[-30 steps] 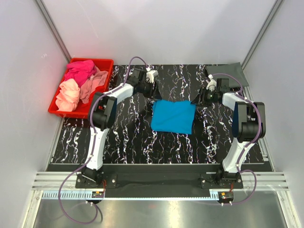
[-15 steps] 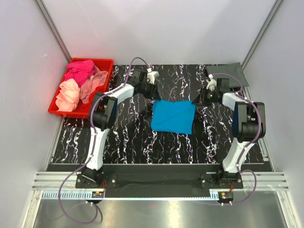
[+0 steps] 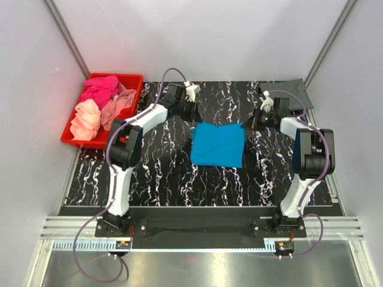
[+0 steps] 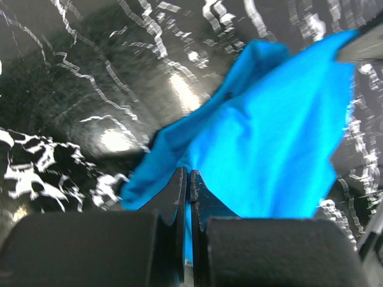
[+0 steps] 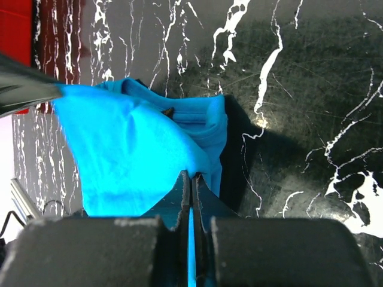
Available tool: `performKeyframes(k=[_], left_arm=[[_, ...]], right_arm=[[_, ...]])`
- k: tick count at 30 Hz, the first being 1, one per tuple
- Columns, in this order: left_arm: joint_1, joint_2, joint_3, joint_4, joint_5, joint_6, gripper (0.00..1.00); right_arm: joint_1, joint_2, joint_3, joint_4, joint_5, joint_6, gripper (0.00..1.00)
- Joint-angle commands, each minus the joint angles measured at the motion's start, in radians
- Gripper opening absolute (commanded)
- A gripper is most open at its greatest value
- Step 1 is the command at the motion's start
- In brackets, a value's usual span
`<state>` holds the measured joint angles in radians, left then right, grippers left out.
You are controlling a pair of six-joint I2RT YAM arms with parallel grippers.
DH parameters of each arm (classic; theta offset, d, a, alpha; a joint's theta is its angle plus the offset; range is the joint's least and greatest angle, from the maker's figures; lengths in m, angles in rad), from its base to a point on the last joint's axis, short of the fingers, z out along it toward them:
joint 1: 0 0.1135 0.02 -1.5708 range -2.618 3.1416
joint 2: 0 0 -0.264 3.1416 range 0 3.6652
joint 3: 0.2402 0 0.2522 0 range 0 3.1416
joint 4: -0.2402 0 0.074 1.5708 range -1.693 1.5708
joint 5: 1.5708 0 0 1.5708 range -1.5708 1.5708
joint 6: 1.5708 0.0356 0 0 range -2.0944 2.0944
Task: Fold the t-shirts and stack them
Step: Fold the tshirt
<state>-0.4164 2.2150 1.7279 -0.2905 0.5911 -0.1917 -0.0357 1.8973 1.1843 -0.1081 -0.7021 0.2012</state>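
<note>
The bright blue t-shirt (image 3: 218, 144) lies folded in the middle of the black marbled table. My left gripper (image 3: 192, 117) is shut on its far left corner, seen as blue cloth (image 4: 269, 137) pinched between the fingertips (image 4: 187, 176). My right gripper (image 3: 246, 124) is shut on the far right corner, with blue cloth (image 5: 131, 155) pinched between its fingers (image 5: 191, 179). The far edge is lifted off the table between the two grippers. A dark grey t-shirt (image 3: 289, 92) lies flat at the back right. Hot pink, peach and salmon shirts (image 3: 99, 106) are heaped in the bin.
A red plastic bin (image 3: 133, 78) stands at the back left, partly off the table. White walls close the cell on the left, back and right. The arm bases sit on the rail at the near edge.
Both grippers have moved toward the back of the table with the blue shirt's corners, pulling its far edge back and up. The shirt's near part stays flat.
</note>
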Motion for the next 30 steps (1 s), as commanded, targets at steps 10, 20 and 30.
performKeyframes(k=[10, 20, 30], left_arm=[[0.013, -0.217, -0.189, 0.100, -0.398, -0.117, 0.00], [0.091, -0.003, -0.070, 0.109, -0.363, -0.153, 0.00], [0.119, -0.110, -0.086, 0.185, -0.246, -0.114, 0.69]], right_arm=[[-0.001, 0.035, 0.038, 0.232, -0.151, 0.135, 0.02], [-0.001, 0.223, 0.169, 0.251, -0.174, 0.210, 0.20], [0.000, 0.213, 0.216, 0.073, -0.083, 0.129, 0.56]])
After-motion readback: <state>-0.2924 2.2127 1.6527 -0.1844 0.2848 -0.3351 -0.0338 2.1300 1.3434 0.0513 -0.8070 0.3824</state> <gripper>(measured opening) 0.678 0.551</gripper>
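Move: Both hands already pinch the folded blue t-shirt by its far corners. The left hand's laying spot is bare table some 8 cm to its left, 3 cm ahead and 6 cm below; the t-shirt's middle lies about 11 cm back, 9 cm right and 6 cm down. The right hand's laying spot is roughly 4 cm ahead, 4 cm left and 3 cm below, with the grey mat about 14 cm ahead and 20 cm right. Up, then left, forward and down, the left hand swings its corner over in an arc, turning some 20 degrees counter-clockwise; the right lifts slightly and goes about 4 cm forward, then down, rolling a little. Both then open and come free of the t-shirt, the left drawing on forward, left and up, clear of the cloth. ##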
